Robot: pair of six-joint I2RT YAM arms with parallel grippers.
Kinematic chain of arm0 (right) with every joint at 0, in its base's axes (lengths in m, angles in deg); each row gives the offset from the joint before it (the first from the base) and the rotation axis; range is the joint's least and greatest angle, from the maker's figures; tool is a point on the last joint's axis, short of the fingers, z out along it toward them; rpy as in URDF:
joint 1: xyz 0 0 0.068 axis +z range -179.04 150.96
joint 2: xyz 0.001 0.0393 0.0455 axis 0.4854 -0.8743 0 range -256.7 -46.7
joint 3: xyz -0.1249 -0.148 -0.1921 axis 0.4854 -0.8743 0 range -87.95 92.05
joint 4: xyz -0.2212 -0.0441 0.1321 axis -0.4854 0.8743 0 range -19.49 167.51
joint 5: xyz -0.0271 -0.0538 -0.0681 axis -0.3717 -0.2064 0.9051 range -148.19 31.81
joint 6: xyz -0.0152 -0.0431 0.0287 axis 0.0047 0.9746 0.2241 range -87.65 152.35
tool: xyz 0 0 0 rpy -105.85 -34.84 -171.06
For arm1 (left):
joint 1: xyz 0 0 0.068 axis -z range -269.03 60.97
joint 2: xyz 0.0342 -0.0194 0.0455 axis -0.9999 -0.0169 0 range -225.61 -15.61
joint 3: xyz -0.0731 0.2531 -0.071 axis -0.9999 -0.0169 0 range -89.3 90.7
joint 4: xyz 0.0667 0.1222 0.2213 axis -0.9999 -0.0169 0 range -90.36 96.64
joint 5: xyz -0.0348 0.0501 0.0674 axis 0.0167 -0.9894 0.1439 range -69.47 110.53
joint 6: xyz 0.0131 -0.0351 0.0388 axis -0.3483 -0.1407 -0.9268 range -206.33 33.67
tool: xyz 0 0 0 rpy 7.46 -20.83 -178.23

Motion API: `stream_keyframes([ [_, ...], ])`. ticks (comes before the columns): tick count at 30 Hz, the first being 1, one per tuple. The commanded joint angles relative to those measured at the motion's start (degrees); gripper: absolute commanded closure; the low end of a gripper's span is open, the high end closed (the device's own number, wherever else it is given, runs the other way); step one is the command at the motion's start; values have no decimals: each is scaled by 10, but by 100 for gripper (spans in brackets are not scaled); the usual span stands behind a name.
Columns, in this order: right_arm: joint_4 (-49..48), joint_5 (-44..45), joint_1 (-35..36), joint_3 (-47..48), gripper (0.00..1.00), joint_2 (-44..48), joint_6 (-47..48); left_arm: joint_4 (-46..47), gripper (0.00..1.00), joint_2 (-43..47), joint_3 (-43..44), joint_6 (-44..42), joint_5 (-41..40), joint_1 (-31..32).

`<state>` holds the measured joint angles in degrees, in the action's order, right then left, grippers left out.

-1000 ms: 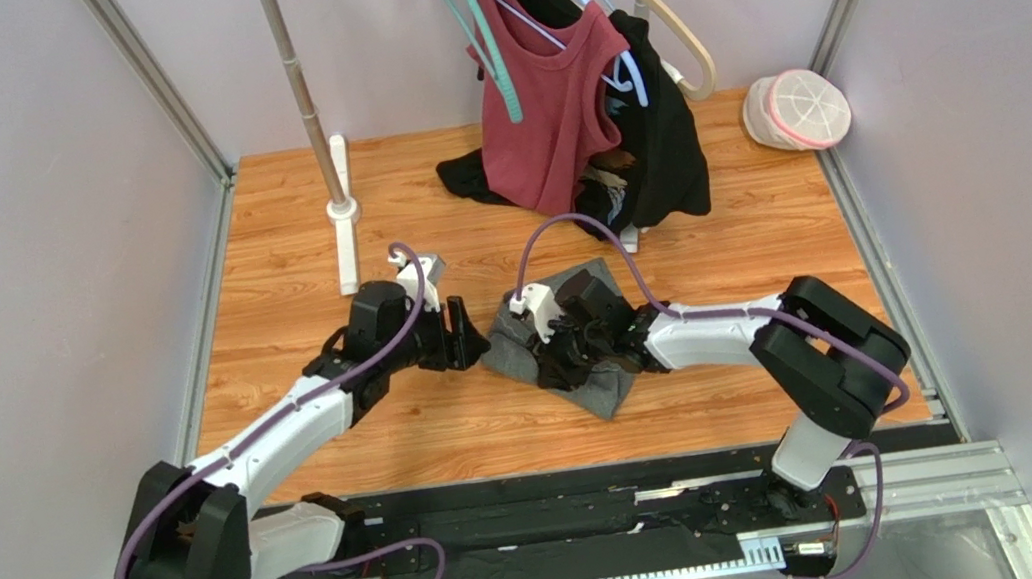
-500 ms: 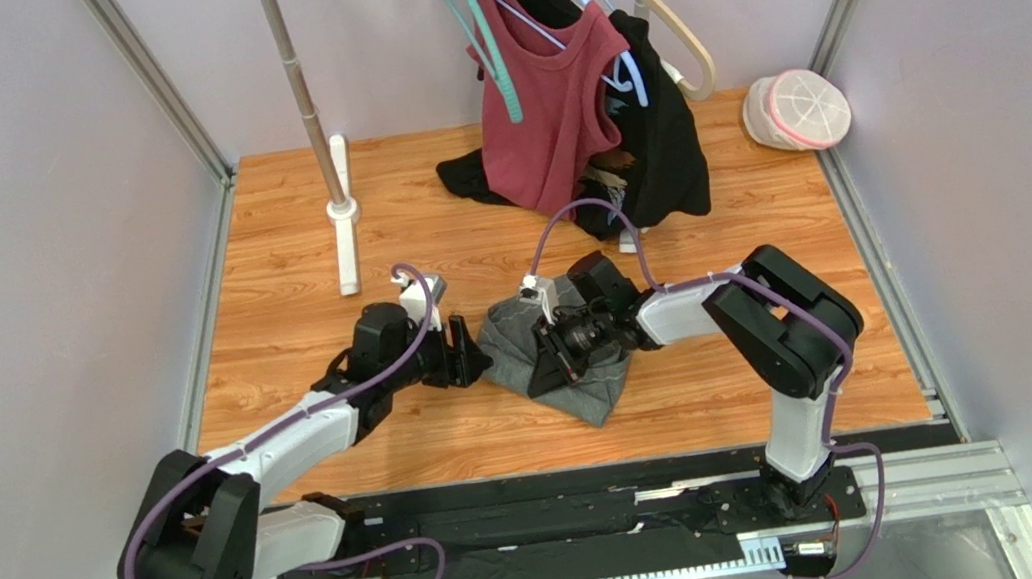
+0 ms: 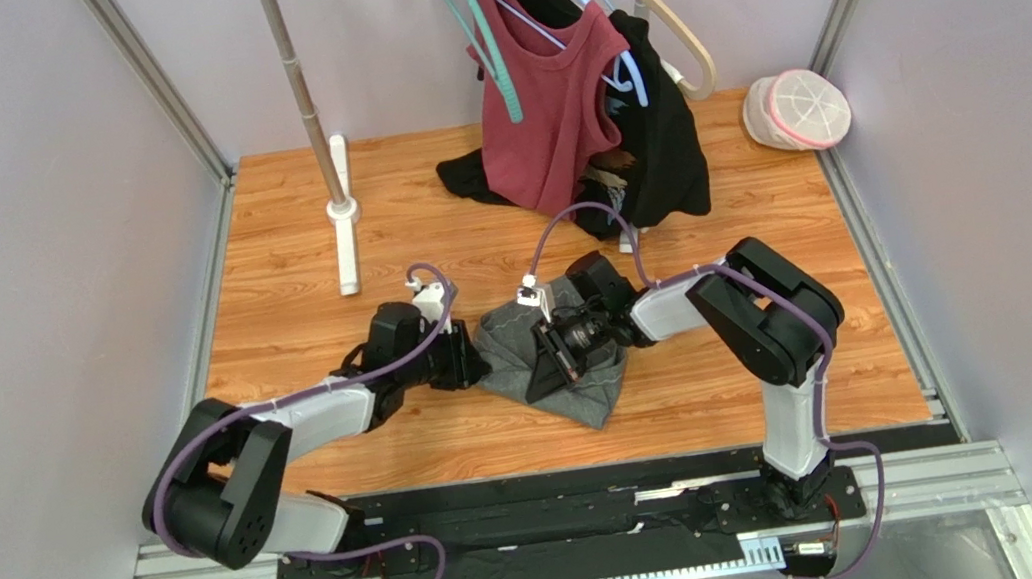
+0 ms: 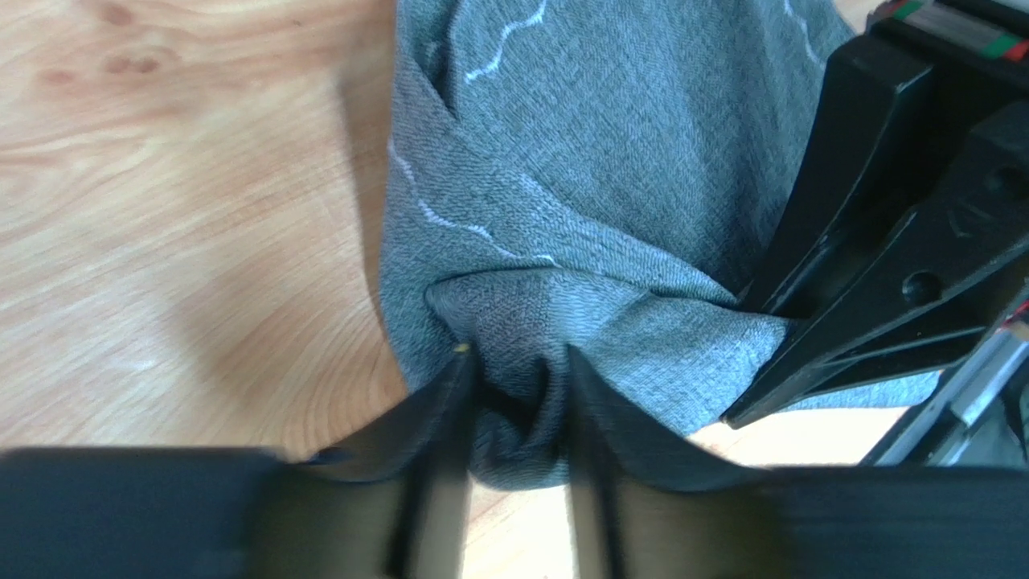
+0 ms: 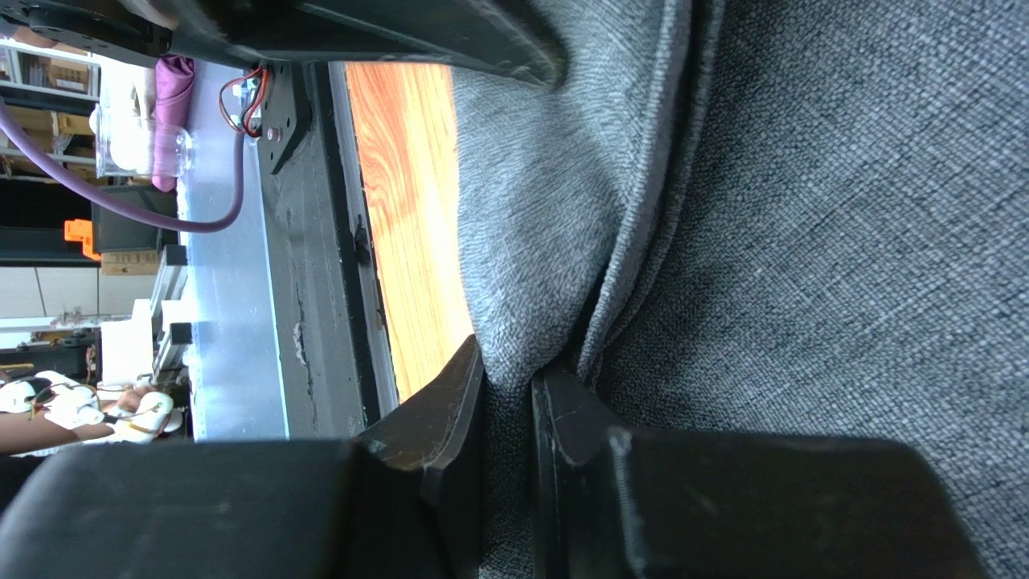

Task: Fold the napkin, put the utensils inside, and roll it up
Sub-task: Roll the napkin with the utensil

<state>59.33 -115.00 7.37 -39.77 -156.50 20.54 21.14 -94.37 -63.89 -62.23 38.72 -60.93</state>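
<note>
The dark grey napkin (image 3: 589,388) lies bunched on the wooden table between the two arms. In the left wrist view its folds (image 4: 604,145) show white stitching. My left gripper (image 3: 473,361) is at the napkin's left edge, and its jaws (image 4: 519,392) are closing on a puckered fold of cloth. My right gripper (image 3: 556,354) lies on top of the napkin, shut (image 5: 509,380) on a thin ridge of the grey cloth (image 5: 846,241). The right arm's black housing (image 4: 918,229) rests on the napkin close to my left fingers. The utensils are hidden.
A maroon top (image 3: 555,87) and black garments (image 3: 660,133) hang on a rack at the back, its pole (image 3: 295,78) and white foot (image 3: 345,238) at back left. A pink-and-white round object (image 3: 798,111) sits in the back right corner. A black rail (image 3: 567,502) borders the front.
My left gripper has lowered to the napkin's edge and is closing on a fold. My right gripper has shifted left on the napkin, which is now more bunched.
</note>
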Motion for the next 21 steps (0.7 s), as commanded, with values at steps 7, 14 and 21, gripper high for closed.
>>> stream_keyframes([
  [7,91,78,3,3,50,26,20,-67,97,-64,71,2,-33,-1],
  [14,162,238,2,-13,41,165,16,-115,99,-94,110,-15,-6,-1],
  [21,251,417,45,-49,38,339,40,-162,100,-123,150,-19,10,-1],
])
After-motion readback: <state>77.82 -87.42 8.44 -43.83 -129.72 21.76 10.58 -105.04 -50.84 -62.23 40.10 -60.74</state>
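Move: The bunched left end of the napkin's rolled edge lies right at the left hand's half-open fingers, about 1 cm ahead, 1 cm to the right and 1 cm below. From the right hand, which still pinches the rolled edge farther along, that end is some 6 cm left and 3 cm ahead. The napkin's near corner sits about 5 cm back and 7 cm right of the right hand, just below it. The bunched left end of the roll is pinched as the left fingers shut, pointing a little more steeply down while that hand eases about 2 cm forward and nearly as far right. The rolled edge is let go by the right hand, whose fingers open wide; after a short pause it backs off about 5 cm up and 5 cm right, drifting slightly forward and turning clockwise. ##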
